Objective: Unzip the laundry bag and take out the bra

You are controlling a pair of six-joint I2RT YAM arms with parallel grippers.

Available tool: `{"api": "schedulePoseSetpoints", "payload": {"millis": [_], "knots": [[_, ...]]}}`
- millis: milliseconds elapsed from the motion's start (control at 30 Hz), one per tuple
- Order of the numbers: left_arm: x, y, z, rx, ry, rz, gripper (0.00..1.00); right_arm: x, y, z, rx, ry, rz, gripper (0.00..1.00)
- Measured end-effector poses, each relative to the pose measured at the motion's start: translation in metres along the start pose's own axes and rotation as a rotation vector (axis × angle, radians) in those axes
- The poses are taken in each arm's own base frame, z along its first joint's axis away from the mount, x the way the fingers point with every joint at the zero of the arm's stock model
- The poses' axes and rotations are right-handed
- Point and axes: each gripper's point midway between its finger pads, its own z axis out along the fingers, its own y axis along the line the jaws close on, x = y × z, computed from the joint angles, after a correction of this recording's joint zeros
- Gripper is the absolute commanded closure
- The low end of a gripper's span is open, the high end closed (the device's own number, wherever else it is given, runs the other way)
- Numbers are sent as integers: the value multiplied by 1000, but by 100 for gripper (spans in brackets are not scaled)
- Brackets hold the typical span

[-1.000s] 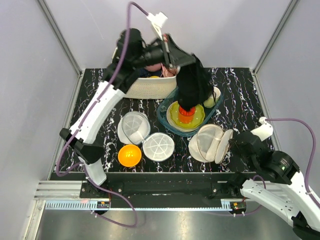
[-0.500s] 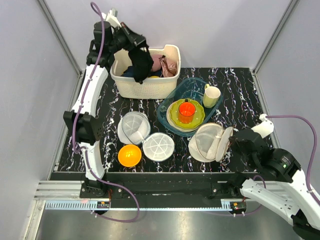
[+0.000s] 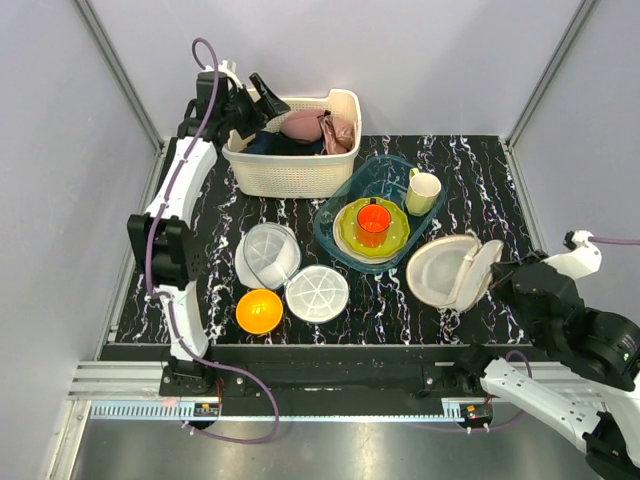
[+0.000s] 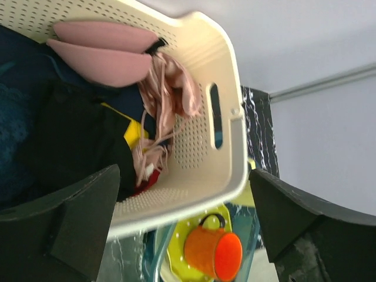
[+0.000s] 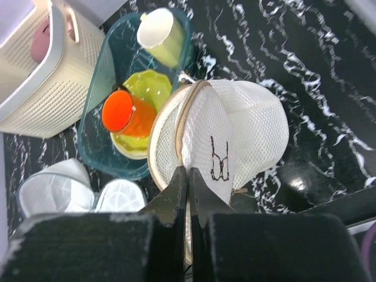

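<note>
The laundry bag (image 3: 452, 270) is a cream-white mesh clamshell held up unzipped above the right front of the table, its black logo (image 5: 220, 158) facing the right wrist camera. My right gripper (image 5: 188, 175) is shut on the rim of the bag's raised half; from above, that gripper (image 3: 497, 277) is at the bag's right edge. The dark navy bra (image 4: 23, 117) lies in the cream basket (image 3: 300, 178) at the back left, seen from above as a dark heap (image 3: 268, 144). My left gripper (image 3: 257, 100) hangs open over the basket's left end; the wrist view shows nothing between the fingers of that gripper (image 4: 185, 226).
A pink padded bra (image 4: 103, 53) and other clothes share the basket. A teal tray (image 3: 385, 178) holds a green plate, an orange cup (image 3: 373, 222) and a pale mug (image 3: 423, 191). White ribbed dishes (image 3: 268, 254) and an orange bowl (image 3: 259, 311) sit at the left front.
My left gripper carried the bra over the basket, opened, and the bra now lies inside. My right gripper has pulled the laundry bag to the right.
</note>
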Motion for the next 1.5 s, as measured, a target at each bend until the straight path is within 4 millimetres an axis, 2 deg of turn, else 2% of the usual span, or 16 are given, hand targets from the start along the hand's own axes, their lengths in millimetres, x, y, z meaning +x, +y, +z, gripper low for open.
{"api": "schedulePoseSetpoints", "payload": {"millis": [133,300,367,467,567,633,733,800,833,867,900,1000,1100,1233,1333,1500], "knots": [[15,-35,-44,25,3,85,4,-19,-6,-3,44,-67,-21,100],[42,-105,-124,144,-29,228,4,-50,-1,-2,122,-170,-78,100],[53,-116,-150,174,-37,260,4,-60,-1,-1,155,-211,-112,100],[65,-107,-170,161,-33,277,4,-77,1,-1,183,-283,-151,100],[86,-83,-167,112,17,267,4,-86,5,-1,186,-328,-159,100],[105,-63,-162,71,72,250,4,-82,8,5,190,-333,-163,100],[135,-37,-158,14,159,223,4,-62,7,23,232,-311,-218,100],[149,-26,-160,-8,196,213,3,-41,4,41,284,-283,-277,71],[157,-21,-163,-18,215,209,3,-33,0,50,314,-269,-297,49],[164,-18,-167,-24,231,206,2,-25,-5,58,344,-256,-306,13],[168,-17,-171,-24,240,206,2,-19,-9,65,366,-243,-310,1],[172,-21,-184,-15,242,216,1,-7,-23,78,427,-198,-324,0],[169,-29,-197,3,221,232,1,-6,-16,81,402,-171,-310,0],[163,-36,-213,20,185,253,1,-10,10,86,356,-126,-327,0],[161,-37,-219,17,172,264,1,-8,39,97,310,-64,-354,0],[162,-27,-221,-31,176,274,1,13,70,124,268,52,-435,0]]}}
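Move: The clear patch of table that the still-held laundry bag is taken to lies about 10 cm ahead of the right hand, 1 cm to its right and 17 cm below; the green mug stands about 32 cm ahead and 12 cm left, the orange cup 22 cm ahead and 26 cm left. The empty left hand hangs over the laundry basket, its middle about 5 cm left, 2 cm back and 12 cm below; the white mesh bag lies 27 cm back, 2 cm left. The laundry bag, still pinched by its lid in the right fingers, is lifted about 7 cm and carried a little right and forward, then lowered some 10 cm as the hand rolls left side down; the fingers open wide and let go, and the hand leaves forward-left. The open left hand withdraws some 28 cm back from the basket towards the white mesh bag, arching up before sinking to its old height. ##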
